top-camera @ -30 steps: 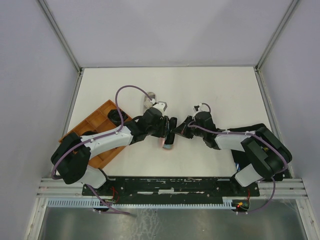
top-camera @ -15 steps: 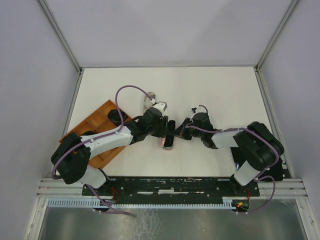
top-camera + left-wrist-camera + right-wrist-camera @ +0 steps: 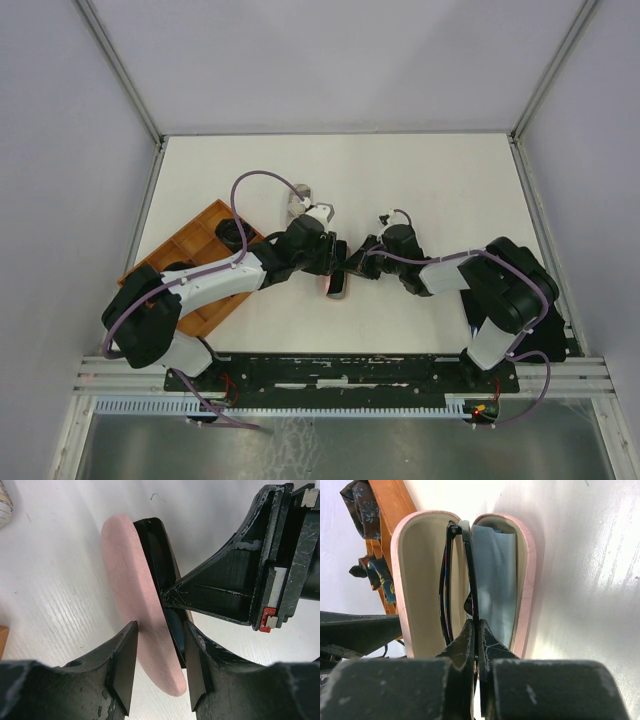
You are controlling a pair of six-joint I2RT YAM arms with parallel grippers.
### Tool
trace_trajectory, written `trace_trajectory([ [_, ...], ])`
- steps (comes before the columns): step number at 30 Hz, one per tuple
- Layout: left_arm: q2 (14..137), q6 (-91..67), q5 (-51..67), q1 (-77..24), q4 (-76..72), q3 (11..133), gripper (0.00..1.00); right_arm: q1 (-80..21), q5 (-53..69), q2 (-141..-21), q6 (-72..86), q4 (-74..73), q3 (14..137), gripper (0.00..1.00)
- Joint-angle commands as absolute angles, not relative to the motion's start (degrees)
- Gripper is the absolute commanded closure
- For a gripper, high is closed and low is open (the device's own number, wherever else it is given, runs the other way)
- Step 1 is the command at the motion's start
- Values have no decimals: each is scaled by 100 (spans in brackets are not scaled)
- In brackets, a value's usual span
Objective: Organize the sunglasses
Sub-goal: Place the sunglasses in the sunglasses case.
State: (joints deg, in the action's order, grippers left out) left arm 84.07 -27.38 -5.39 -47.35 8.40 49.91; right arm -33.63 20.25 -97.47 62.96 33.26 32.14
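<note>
An open pink case (image 3: 420, 580) lies in the middle of the table, small under both wrists in the top view (image 3: 334, 288). My left gripper (image 3: 159, 630) is part open around one pink half (image 3: 135, 605), a finger on each side. The sunglasses (image 3: 471, 580), a thin black-framed pair, stand on edge inside the case along its hinge line. My right gripper (image 3: 477, 630) is shut on their frame. A light-blue cloth (image 3: 492, 580) lines the case's right half. In the left wrist view the right gripper (image 3: 167, 594) pokes its tip into the case from the right.
A wooden divided tray (image 3: 185, 250) sits at the left, its edge also in the right wrist view (image 3: 390, 500), with patterned cases (image 3: 362, 505) in it. A small pale object (image 3: 298, 197) lies behind the left wrist. The right arm's elbow (image 3: 510, 290) stays near the table's right side.
The right gripper has come down a little, further into the case, with the sunglasses in it. The left gripper and the case have stayed put.
</note>
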Motion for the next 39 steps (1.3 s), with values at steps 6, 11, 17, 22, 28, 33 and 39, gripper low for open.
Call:
trace_trajectory([
  [6, 8448, -2837, -481, -4753, 617, 5155, 52, -3375, 2161, -9879, 6183, 3594, 3484, 100],
  [11, 8446, -2839, -484, -4759, 615, 5159, 52, -3375, 2171, -9976, 6131, 3554, 3506, 97],
  [17, 8442, -2830, -483, -4755, 623, 5156, 52, -3375, 2180, -10046, 6109, 3531, 3550, 88],
  [22, 8437, -2830, -484, -4755, 633, 5149, 52, -3375, 2139, -10005, 6024, 3407, 3560, 80],
  [28, 8429, -2821, -491, -4754, 634, 5144, 52, -3376, 1958, -9723, 5799, 2966, 3569, 70],
  [33, 8403, -2821, -516, -4752, 642, 5125, 52, -3375, 1819, -9457, 5602, 2556, 3625, 59],
  [39, 8376, -2823, -551, -4749, 653, 5100, 52, -3371, 1609, -9174, 5364, 1956, 3758, 56],
])
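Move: The open pink sunglasses case stands right under the right hand, its middle about 1 cm farther out, 1 cm to the left and 2 cm lower; this hand already has the folded sunglasses down inside it. The blue cloth lines the case's right half, about 1 cm ahead and 2 cm below. The patterned case lies some 17 cm farther out and 11 cm left. From the left hand, the pink case's middle is about 2 cm ahead, 1 cm right and 3 cm lower. The folded sunglasses, still pinched at the start, are lowered about 1.5 cm deeper into the pink case by the right hand, which starts to open its fingers on the way. It then rises back as far and eases roughly 1 cm to the right, rolling some 5 degrees with the fingers now nearly half open. The left hand stays in place, keeping the case held from its left side. ##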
